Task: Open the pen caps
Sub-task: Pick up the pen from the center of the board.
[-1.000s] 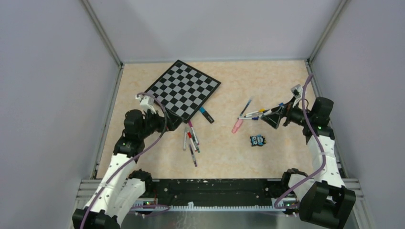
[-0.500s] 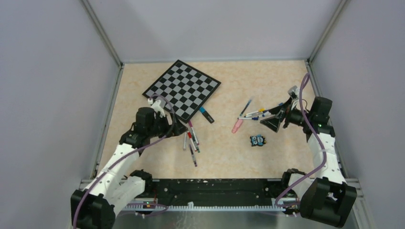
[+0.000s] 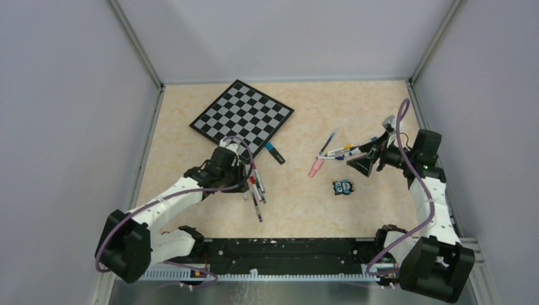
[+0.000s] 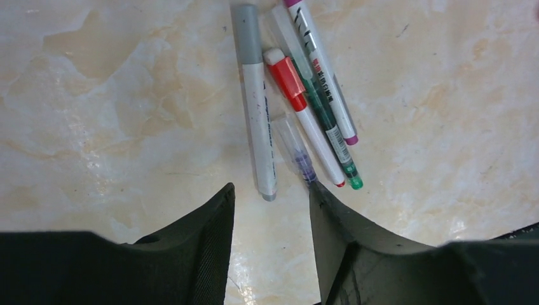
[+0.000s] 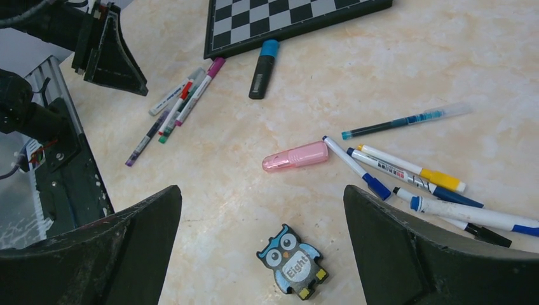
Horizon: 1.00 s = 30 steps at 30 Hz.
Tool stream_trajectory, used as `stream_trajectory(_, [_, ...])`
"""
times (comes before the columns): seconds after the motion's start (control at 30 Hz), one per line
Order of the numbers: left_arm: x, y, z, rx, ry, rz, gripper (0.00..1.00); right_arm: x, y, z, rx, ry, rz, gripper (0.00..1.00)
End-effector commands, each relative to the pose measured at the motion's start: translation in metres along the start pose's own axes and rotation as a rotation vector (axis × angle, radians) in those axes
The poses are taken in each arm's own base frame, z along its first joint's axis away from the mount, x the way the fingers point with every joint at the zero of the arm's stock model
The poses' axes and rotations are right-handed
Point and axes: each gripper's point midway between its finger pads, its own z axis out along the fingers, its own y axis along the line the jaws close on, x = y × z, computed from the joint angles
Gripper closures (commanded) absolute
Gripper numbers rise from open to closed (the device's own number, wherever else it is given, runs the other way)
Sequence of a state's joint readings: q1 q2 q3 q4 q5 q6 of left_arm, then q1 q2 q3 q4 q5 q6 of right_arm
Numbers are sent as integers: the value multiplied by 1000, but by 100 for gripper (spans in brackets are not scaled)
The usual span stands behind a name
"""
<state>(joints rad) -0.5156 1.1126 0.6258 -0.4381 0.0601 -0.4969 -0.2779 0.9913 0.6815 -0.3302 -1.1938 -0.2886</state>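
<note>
A cluster of pens lies left of centre. In the left wrist view it shows a white pen with a grey cap, one with a red cap, a green pen, a magenta-ended pen and a clear-capped purple pen. My left gripper hangs just short of their near ends, jaws partly open with nothing between them. My right gripper stands wide open and empty near a second group: a pink highlighter, blue-capped pens and a yellow-capped pen.
A checkered board lies at the back left, with a black and blue highlighter at its near edge. A small owl figure sits below my right gripper. A thin teal pen lies beyond the right group.
My left arm has come down from the board's corner to the pen cluster, and its jaws have narrowed. The right gripper has shifted only slightly and stays wide open.
</note>
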Motion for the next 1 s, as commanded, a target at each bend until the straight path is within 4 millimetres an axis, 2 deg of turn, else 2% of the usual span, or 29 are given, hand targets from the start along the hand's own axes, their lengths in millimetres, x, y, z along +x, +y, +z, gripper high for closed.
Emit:
stream_trajectory(0.0, [-11,0,9,-37,-18,31,51,-2,-5,1,4,-7,-52,5])
stream_trajectory(0.37, [-9,-2,33,-65,58,82,64,-1,-7,1,10,1,-48,6])
stream_trajectory(0.4, [-11,3,35,-94,52,84,65,-1,-7,1,9,1,-49,6])
stream_trajectory(0.7, [-13,11,41,-173,87,109,68,-1,-8,1,12,6,-50,6])
stream_trajectory(0.97, [-3,13,48,-206,135,113,68,-1,-8,1,13,9,-52,6])
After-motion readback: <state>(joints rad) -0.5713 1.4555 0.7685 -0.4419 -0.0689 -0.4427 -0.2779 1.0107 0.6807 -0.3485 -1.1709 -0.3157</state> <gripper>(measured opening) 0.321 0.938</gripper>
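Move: The left hand, half closed, hangs about 6 cm above the grey-capped pen, whose middle lies some 4 cm ahead and 1 cm to the hand's right. From the same hand the red marker is about 3 cm ahead and 4 cm right, the green pen about 4 cm ahead and 5 cm right, and the magenta marker roughly 8 cm ahead and 5 cm right, all near table height. From the idle right hand the grey-capped pen lies about 35 cm left, about level fore and aft, and 18 cm below. The left hand sinks about 4 cm towards the white body of the grey-capped pen, going mostly straight down at first and then easing some 2.5 cm forward along it with only a little more descent. Meanwhile its left side rolls up by some 15 degrees so the fingers point more steeply down, and they narrow from about half open to a third, ending one on each side of the pen without shutting on it. ##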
